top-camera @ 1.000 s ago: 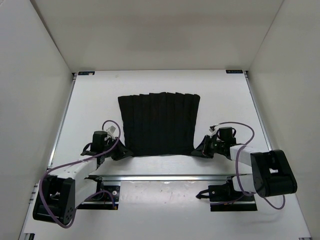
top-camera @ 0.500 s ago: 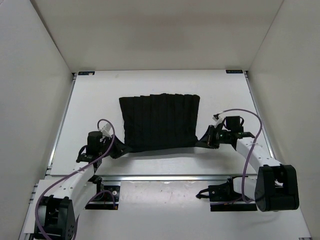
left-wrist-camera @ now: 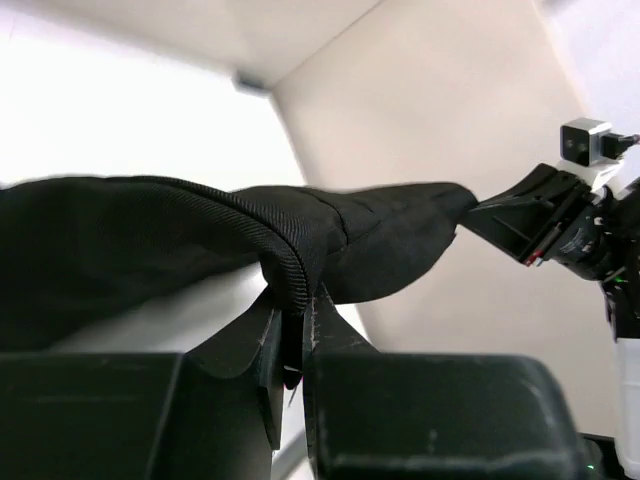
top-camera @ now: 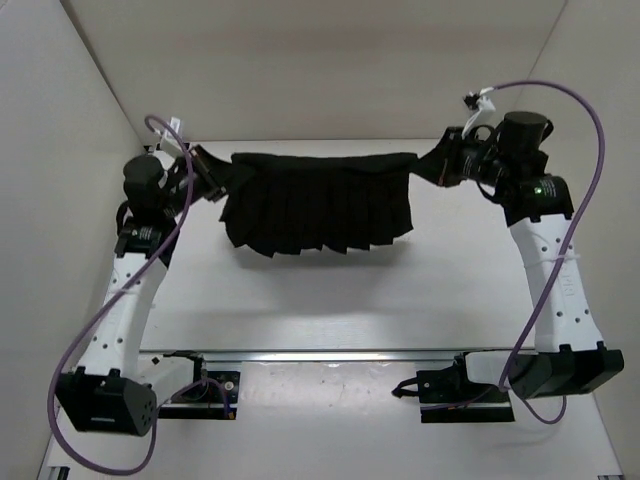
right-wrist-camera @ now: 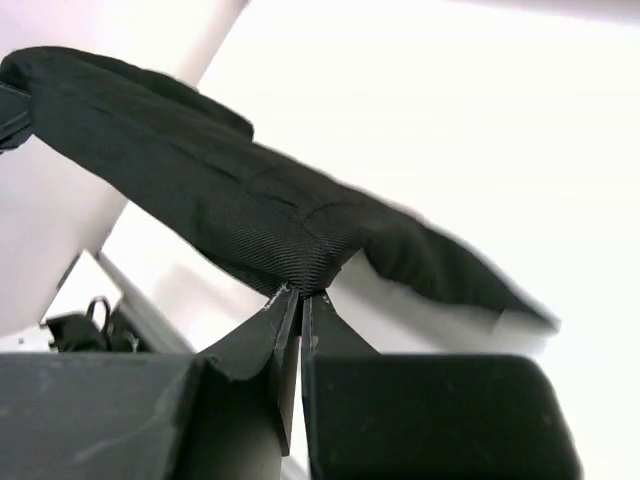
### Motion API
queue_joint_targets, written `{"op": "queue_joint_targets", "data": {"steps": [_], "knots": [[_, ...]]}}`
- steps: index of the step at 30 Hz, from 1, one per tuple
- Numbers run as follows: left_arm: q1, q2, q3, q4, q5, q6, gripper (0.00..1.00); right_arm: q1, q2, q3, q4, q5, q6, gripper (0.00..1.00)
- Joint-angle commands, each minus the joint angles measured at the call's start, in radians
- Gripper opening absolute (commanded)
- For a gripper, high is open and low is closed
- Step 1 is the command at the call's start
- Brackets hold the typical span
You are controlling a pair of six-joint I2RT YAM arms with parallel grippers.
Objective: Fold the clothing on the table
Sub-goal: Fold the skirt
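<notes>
The black pleated clothing (top-camera: 318,205) hangs in the air over the far half of the white table (top-camera: 330,300), stretched between both arms, its lower edge dangling. My left gripper (top-camera: 212,176) is shut on the clothing's left top corner; in the left wrist view the ribbed hem (left-wrist-camera: 292,270) sits pinched between the jaws of the left gripper (left-wrist-camera: 292,300). My right gripper (top-camera: 432,166) is shut on the right top corner, and the right wrist view shows the cloth (right-wrist-camera: 230,205) bunched at the tips of the right gripper (right-wrist-camera: 300,295).
White walls close in the table on the left, right and far sides. A metal rail (top-camera: 330,354) runs along the near edge by the arm bases. Purple cables (top-camera: 585,120) loop off both arms.
Both arms have risen and swung from the near edge toward the far wall, lifting the clothing's near edge off the table and carrying it up and back. The garment now hangs instead of lying flat.
</notes>
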Motion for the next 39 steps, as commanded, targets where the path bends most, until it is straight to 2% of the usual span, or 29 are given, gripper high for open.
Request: {"op": "queue_joint_targets", "data": {"steps": [1, 5, 7, 9, 13, 15, 17, 20, 23, 25, 27, 29, 30, 32, 35, 39], "knots": [[0.017, 0.175, 0.118, 0.023, 0.04, -0.023, 0.0, -0.006, 0.146, 0.126, -0.037, 0.009, -0.035, 0.0], [0.01, 0.356, 0.276, 0.045, 0.065, -0.03, 0.0, 0.014, 0.369, 0.385, -0.072, 0.009, -0.045, 0.0], [0.004, 0.451, 0.409, 0.008, 0.055, -0.004, 0.0, 0.032, 0.44, 0.538, -0.081, 0.02, -0.058, 0.0], [0.022, 0.514, 0.519, -0.038, 0.061, 0.021, 0.0, 0.042, 0.474, 0.618, -0.077, 0.035, -0.06, 0.0], [0.051, 0.558, 0.689, -0.099, 0.083, 0.048, 0.0, 0.036, 0.433, 0.628, -0.035, 0.077, -0.087, 0.0], [0.065, 0.546, 0.675, -0.13, 0.071, 0.079, 0.0, -0.001, 0.418, 0.588, -0.009, 0.051, -0.072, 0.0], [0.071, 0.504, 0.577, -0.089, 0.089, 0.07, 0.0, -0.029, 0.412, 0.537, -0.003, 0.012, -0.064, 0.0], [0.048, 0.408, 0.305, 0.002, 0.085, 0.07, 0.0, -0.023, 0.379, 0.372, 0.028, 0.026, -0.066, 0.0], [0.024, 0.3, -0.12, 0.118, 0.062, 0.049, 0.0, 0.005, 0.31, 0.101, 0.124, 0.058, -0.049, 0.0], [0.011, 0.263, -0.301, 0.228, 0.061, 0.032, 0.0, 0.005, 0.263, -0.161, 0.184, 0.061, -0.008, 0.0], [0.004, 0.265, -0.5, 0.285, 0.063, 0.021, 0.0, -0.001, 0.206, -0.347, 0.254, 0.042, 0.05, 0.0], [-0.018, 0.262, -0.6, 0.332, 0.063, 0.027, 0.0, -0.007, 0.162, -0.55, 0.27, 0.046, 0.092, 0.0], [-0.028, 0.254, -0.624, 0.335, 0.068, 0.029, 0.0, -0.007, 0.125, -0.593, 0.272, 0.057, 0.093, 0.0], [-0.036, 0.182, -0.71, 0.289, 0.034, 0.052, 0.0, 0.0, 0.065, -0.741, 0.253, 0.084, 0.133, 0.0], [-0.058, 0.045, -0.767, 0.2, -0.009, 0.042, 0.0, -0.011, -0.064, -0.874, 0.203, 0.103, 0.167, 0.0], [-0.084, -0.187, -0.822, 0.03, -0.087, 0.046, 0.0, 0.023, -0.179, -0.932, 0.08, 0.11, 0.192, 0.0]]}}
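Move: Both hands hold the skirt up by the two ends of its top edge, so its middle hangs about 14 cm to the left hand's right and some 12 cm below it, a few centimetres back; from the right hand it is about 14 cm to the left, 3 cm back and 13 cm below. The bare table it is taken to lies below: level ahead with each hand, 14 cm inward, about 35 cm down. The front rail runs 25 cm back of the left hand, at table height. Keeping their pinch on the two ends of the skirt's top edge, both hands fling it forward about 15 cm at nearly the same height, with a small dip and rise at the far end, then sweep back and down together towards the robot's side of the table. On that stroke they drop some 30 cm while drawing back about 25 cm, the fingers tipping steeply down, and finish by lifting the edge again by 2 or 3 cm with the wrists easing up slightly. ##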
